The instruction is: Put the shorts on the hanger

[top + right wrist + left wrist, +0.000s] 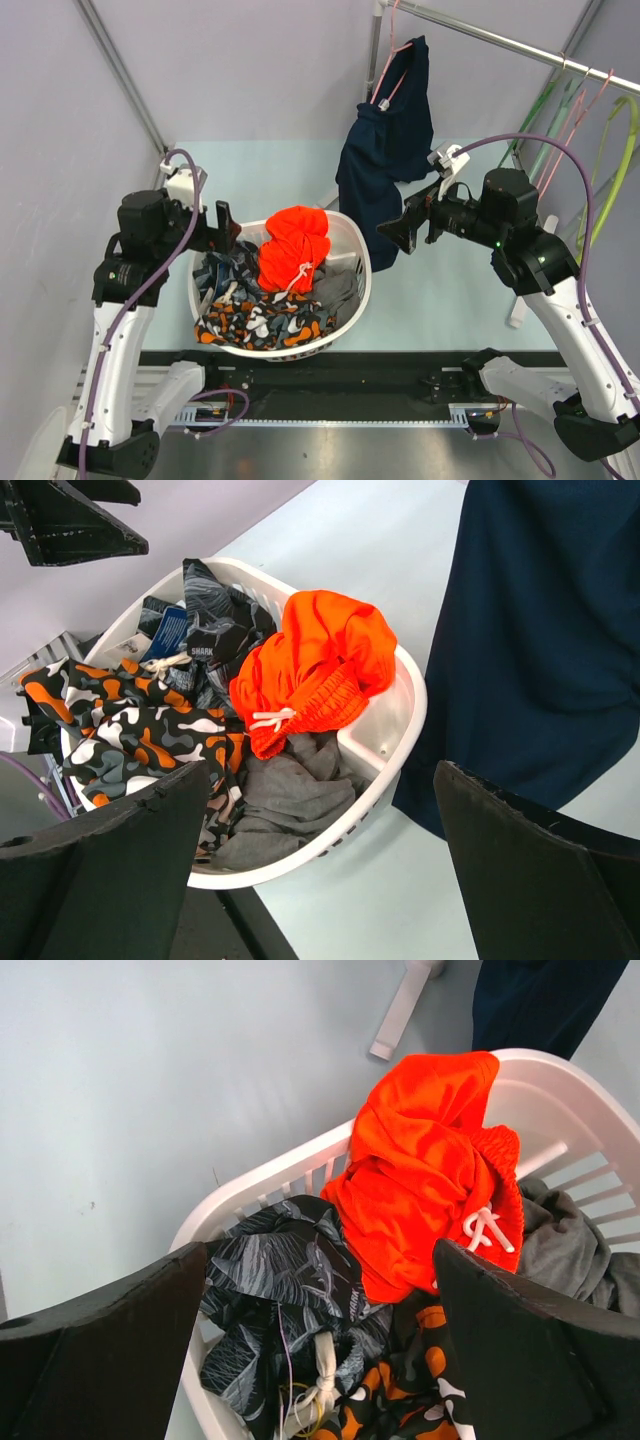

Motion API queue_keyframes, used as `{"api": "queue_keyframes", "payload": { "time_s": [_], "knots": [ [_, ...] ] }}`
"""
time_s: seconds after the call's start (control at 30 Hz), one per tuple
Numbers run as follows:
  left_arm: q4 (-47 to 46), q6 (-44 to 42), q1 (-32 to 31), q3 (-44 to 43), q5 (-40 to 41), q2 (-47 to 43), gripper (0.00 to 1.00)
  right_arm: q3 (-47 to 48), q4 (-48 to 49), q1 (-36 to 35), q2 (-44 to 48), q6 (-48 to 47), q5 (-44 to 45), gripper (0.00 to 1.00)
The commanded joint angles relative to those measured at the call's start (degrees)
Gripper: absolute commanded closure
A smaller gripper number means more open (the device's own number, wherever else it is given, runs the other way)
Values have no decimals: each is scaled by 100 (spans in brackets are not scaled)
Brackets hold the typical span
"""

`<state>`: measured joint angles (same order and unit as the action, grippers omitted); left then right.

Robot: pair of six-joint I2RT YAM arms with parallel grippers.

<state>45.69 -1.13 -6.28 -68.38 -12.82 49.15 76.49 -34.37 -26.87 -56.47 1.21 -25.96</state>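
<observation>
The orange-red shorts with a white drawstring lie bunched on top of the clothes in a white laundry basket. They also show in the left wrist view and the right wrist view. A thin dark green hanger hangs on the rail at the far right among other hangers. My left gripper is open and empty at the basket's left rim, above a grey-black leaf-print cloth. My right gripper is open and empty just right of the basket, beside its far-right rim.
A dark navy garment hangs on a pink hanger from the metal rail behind the basket. An orange-black-white patterned cloth and a grey cloth lie in the basket. Lime-green hangers hang far right. A white piece lies on the table.
</observation>
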Motion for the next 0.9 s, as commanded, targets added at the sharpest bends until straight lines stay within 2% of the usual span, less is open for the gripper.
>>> {"api": "queue_keyframes", "payload": {
  "time_s": [0.0, 0.17, 0.47, 0.57, 0.63, 0.73, 0.87],
  "knots": [
    [-60, -300, 57, -334, -230, 42, 0, 24, 238, -2, 75, -95, 12, 0],
    [1, -493, 57, -448, -396, 113, 0, 24, 229, -46, 31, -104, 55, 0],
    [739, -1741, 31, -1028, -1327, 886, 0, 50, 124, -371, -250, -675, 310, 0],
    [784, -2128, -66, -827, -1408, 965, 0, 182, -175, -529, -470, -851, 345, 0],
    [740, -2339, -267, -695, -1338, 1035, 0, 209, -298, -530, -540, -868, 363, 0],
    [582, -2541, -916, -353, -908, 1272, 0, 235, -404, -529, -698, -1017, 389, 0],
    [108, -2647, -1461, -27, -915, 1457, 0, 296, -562, -521, -813, -1150, 293, 0]
  ]
}}
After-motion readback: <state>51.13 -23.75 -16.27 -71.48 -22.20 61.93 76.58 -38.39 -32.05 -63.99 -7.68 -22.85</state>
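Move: The orange shorts lie in the basket about 13 cm right of the left hand, 3 cm ahead and some 15 cm below. From the left hand, the dark patterned cloth is 3 cm back, straight below; the camouflage cloth is 15 cm back and 6 cm right; the grey cloth is 7 cm back and 22 cm right. From the right hand, the orange shorts are about 21 cm left, 6 cm ahead and 22 cm below. Heading for the orange shorts with open fingers, the left hand first lifts a centimetre or so, then swings right and dips, ending about 6 cm right and 5 cm lower, its wrist turning some 30 degrees clockwise and its left side rolling up. The right hand, also open, holds still at first, then sinks about 5 cm and eases 2 cm left towards the shorts. ##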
